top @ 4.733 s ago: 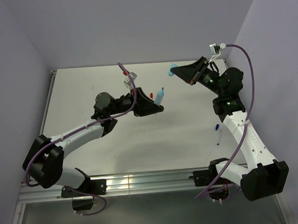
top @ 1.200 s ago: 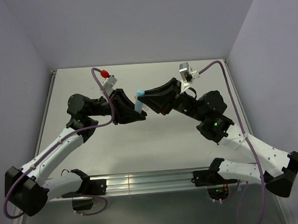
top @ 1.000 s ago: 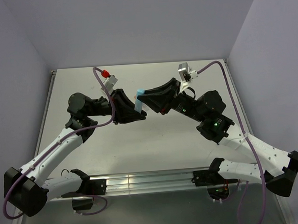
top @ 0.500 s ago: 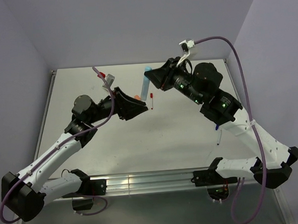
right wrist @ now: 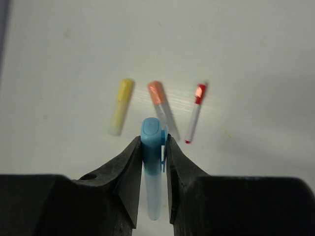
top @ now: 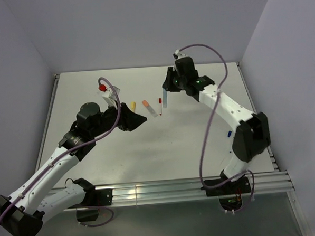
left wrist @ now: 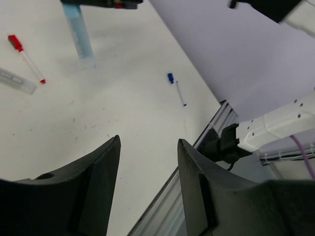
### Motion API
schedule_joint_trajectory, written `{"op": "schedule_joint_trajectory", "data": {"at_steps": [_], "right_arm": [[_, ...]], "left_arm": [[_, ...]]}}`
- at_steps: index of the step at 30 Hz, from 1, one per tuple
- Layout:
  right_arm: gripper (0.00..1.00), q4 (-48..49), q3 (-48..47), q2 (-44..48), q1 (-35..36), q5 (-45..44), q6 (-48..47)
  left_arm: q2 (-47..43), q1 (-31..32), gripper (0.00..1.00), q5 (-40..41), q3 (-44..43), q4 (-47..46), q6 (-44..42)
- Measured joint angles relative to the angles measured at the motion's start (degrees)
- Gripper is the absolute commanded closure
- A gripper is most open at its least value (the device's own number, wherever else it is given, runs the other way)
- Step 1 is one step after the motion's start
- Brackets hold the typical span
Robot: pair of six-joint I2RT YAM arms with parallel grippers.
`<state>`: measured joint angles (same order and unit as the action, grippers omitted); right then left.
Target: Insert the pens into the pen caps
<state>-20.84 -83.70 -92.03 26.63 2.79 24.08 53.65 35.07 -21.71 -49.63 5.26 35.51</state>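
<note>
My right gripper (right wrist: 153,142) is shut on a light blue pen (right wrist: 153,196) with its light blue pen cap (right wrist: 151,130) on, hanging upright over the table (top: 190,142). From above the right gripper (top: 167,87) holds that pen (top: 165,99) at the far middle. Just to its left lie a yellow capped pen (right wrist: 120,105), an orange capped pen (right wrist: 162,105) and a thin red pen (right wrist: 196,113), side by side. My left gripper (top: 141,119) is open and holds nothing; its view shows the left gripper (left wrist: 147,147) high over the table, with the blue pen (left wrist: 79,34) far ahead.
A thin dark blue pen (top: 229,133) lies alone at the right, also in the left wrist view as a dark blue pen (left wrist: 176,88). Metal rails (top: 161,189) run along the near edge. Walls close the table at the back and sides.
The left gripper opened, let go of the blue pen and drew back left. The right arm carried the capped blue pen to the far middle, next to the row of pens.
</note>
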Motion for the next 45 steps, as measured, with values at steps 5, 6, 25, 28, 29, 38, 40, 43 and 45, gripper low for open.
{"op": "schedule_joint_trajectory", "data": {"at_steps": [5,6,25,28,29,38,40,43,45], "right_arm": [[1.0,-3.4,-3.1,-17.0,-1.8,0.3,0.1],[1.0,-4.2,-4.2,-20.2,-1.9,0.2,0.3],[0.57,-12.7,-20.0,-35.6,-3.0,-5.2,3.3],[0.51,-14.1,-20.2,-36.5,-3.7,-5.4,3.3],[0.5,-14.6,-20.5,-36.7,-3.8,-5.5,3.3],[0.47,-18.7,-20.2,-32.1,-4.9,-8.9,4.8],[0.48,-18.7,-16.5,-27.1,-5.7,-8.8,6.1],[0.48,-18.6,-8.4,-16.8,-8.4,-7.8,9.2],[0.48,-18.2,-2.6,-9.7,-11.2,-7.4,11.2]], "left_arm": [[0.3,-0.1,0.43,0.8,-0.8,6.3,-4.1],[0.1,-0.1,0.43,1.0,-0.8,6.9,-4.6],[-1.3,-1.5,0.43,0.5,0.8,9.7,-7.8],[-1.3,-1.5,0.43,0.0,0.8,9.7,-7.8],[-1.3,-1.6,0.43,-0.1,0.8,9.7,-7.8],[-2.1,-2.1,0.43,-0.5,0.8,10.0,-7.6],[-2.4,-2.3,0.42,-0.7,0.8,10.1,-7.4],[-2.8,-2.4,0.43,-1.0,1.0,10.1,-7.1],[-2.9,-2.4,0.43,-1.4,1.0,10.1,-6.8]]}}
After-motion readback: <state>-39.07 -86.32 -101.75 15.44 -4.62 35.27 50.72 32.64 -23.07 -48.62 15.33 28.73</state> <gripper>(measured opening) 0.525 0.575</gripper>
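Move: The right hand already holds the capped light-blue pen in the air; its clear spot on the table lies about 21 cm below, some 4 cm ahead and 1 cm to the right. Lying level with that spot are the red pen, about 5 cm to its left, and the orange pen, about 11 cm to its left; the yellow pen is some 21 cm left of it and 1 cm nearer. From the left hand the spot is about 24 cm ahead, 17 cm right and 26 cm down. The right hand drops about 20 cm to the table, tipping its fingers some 25 degrees further down, eases a few centimetres forward low over the surface, and opens to let go of the blue pen beside the red one. Then, fingers open, it lifts about 10 cm away to the right and back, turning clockwise, while the empty left hand sinks slightly. ##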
